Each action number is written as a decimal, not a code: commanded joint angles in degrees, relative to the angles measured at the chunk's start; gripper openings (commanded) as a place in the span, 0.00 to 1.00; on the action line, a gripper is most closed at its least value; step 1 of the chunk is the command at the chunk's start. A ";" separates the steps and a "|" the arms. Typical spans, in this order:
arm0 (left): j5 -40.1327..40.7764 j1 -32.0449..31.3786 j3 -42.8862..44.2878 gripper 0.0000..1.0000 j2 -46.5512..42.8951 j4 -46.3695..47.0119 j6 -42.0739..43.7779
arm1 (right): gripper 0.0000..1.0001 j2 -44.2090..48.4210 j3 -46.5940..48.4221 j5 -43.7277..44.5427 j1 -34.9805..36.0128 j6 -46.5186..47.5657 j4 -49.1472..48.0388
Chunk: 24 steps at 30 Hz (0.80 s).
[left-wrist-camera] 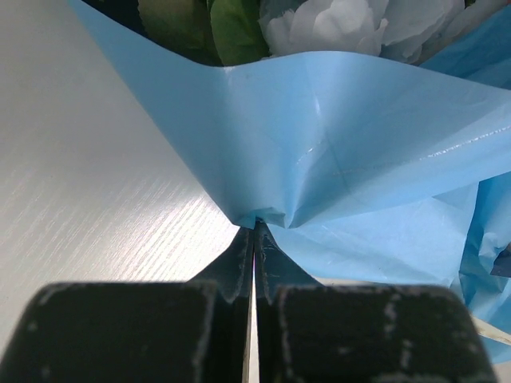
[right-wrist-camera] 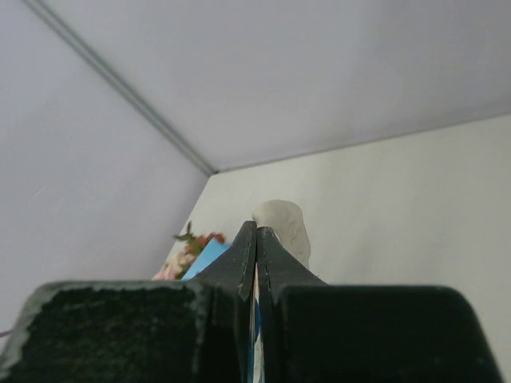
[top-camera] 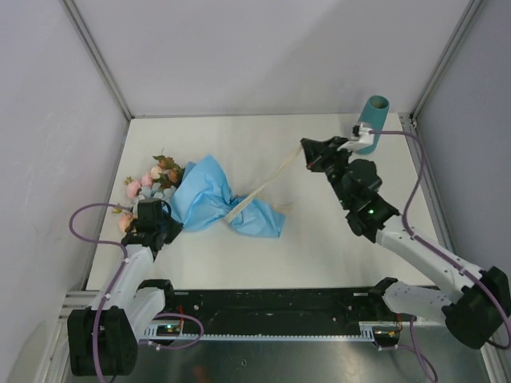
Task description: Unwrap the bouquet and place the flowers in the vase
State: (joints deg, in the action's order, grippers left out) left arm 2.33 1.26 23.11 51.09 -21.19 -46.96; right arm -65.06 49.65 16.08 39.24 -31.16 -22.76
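Note:
The bouquet lies on the left half of the table, with its flowers [top-camera: 153, 179] pointing far-left and its light blue wrapping [top-camera: 209, 199] spread toward the middle. My left gripper [top-camera: 168, 227] is shut on a corner of that blue wrapping [left-wrist-camera: 335, 144], with pale blossoms [left-wrist-camera: 335, 24] and green leaves just beyond. A cream ribbon [top-camera: 267, 182] runs from the bundle's waist up to my right gripper [top-camera: 308, 158], which is shut on the ribbon. The teal vase [top-camera: 372, 121] stands upright at the far right corner, behind the right arm.
White walls with metal corner posts close in the table at the back and both sides. A loose ribbon tail [top-camera: 275, 209] lies by the wrap's lower end. The right arm's cable [top-camera: 415, 171] loops near the right table edge.

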 commanded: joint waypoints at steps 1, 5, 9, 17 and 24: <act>1.57 -0.29 2.81 0.00 -1.47 0.04 0.58 | 0.00 5.86 3.95 1.92 -3.33 5.37 4.20; 1.81 -0.29 2.81 0.00 -1.64 0.03 0.41 | 0.00 9.40 8.19 3.11 -6.31 9.74 6.90; 1.63 -0.29 2.73 0.00 -2.18 -0.18 0.19 | 0.00 11.37 12.72 2.83 -9.75 13.28 9.09; 1.46 -0.29 2.67 0.00 -3.44 -0.17 -0.46 | 0.00 13.04 19.86 -0.14 -17.06 20.49 10.19; 0.82 -0.29 2.47 0.00 -4.40 -0.15 -0.97 | 0.00 9.15 28.67 -4.01 -25.46 23.69 11.19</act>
State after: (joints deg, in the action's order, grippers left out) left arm 2.72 1.26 23.46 48.36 -21.82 -47.13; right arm -53.84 72.55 14.83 17.04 -11.53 -11.99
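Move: High over mid-table, the right hand already holds the pale ribbon, whose tail still lies over the blue wrapping's narrow waist, about 19 cm to its left, 6 cm nearer the base and 30 cm below. The blossoms are about 45 cm left and 6 cm farther out, 28 cm down. The vase stands some 25 cm ahead, 27 cm right and 22 cm lower. From the left hand the waist is about 18 cm right and 4 cm ahead, about level. Drawing the ribbon up and away from the bouquet, the right hand climbs about 21 cm while sweeping some 18 cm to the right, its fingers staying shut on the ribbon. The wrist tips up about 25 degrees and swings clockwise about as much. The left hand keeps its pinch on the near corner of the wrapping, rising barely 1 cm. ##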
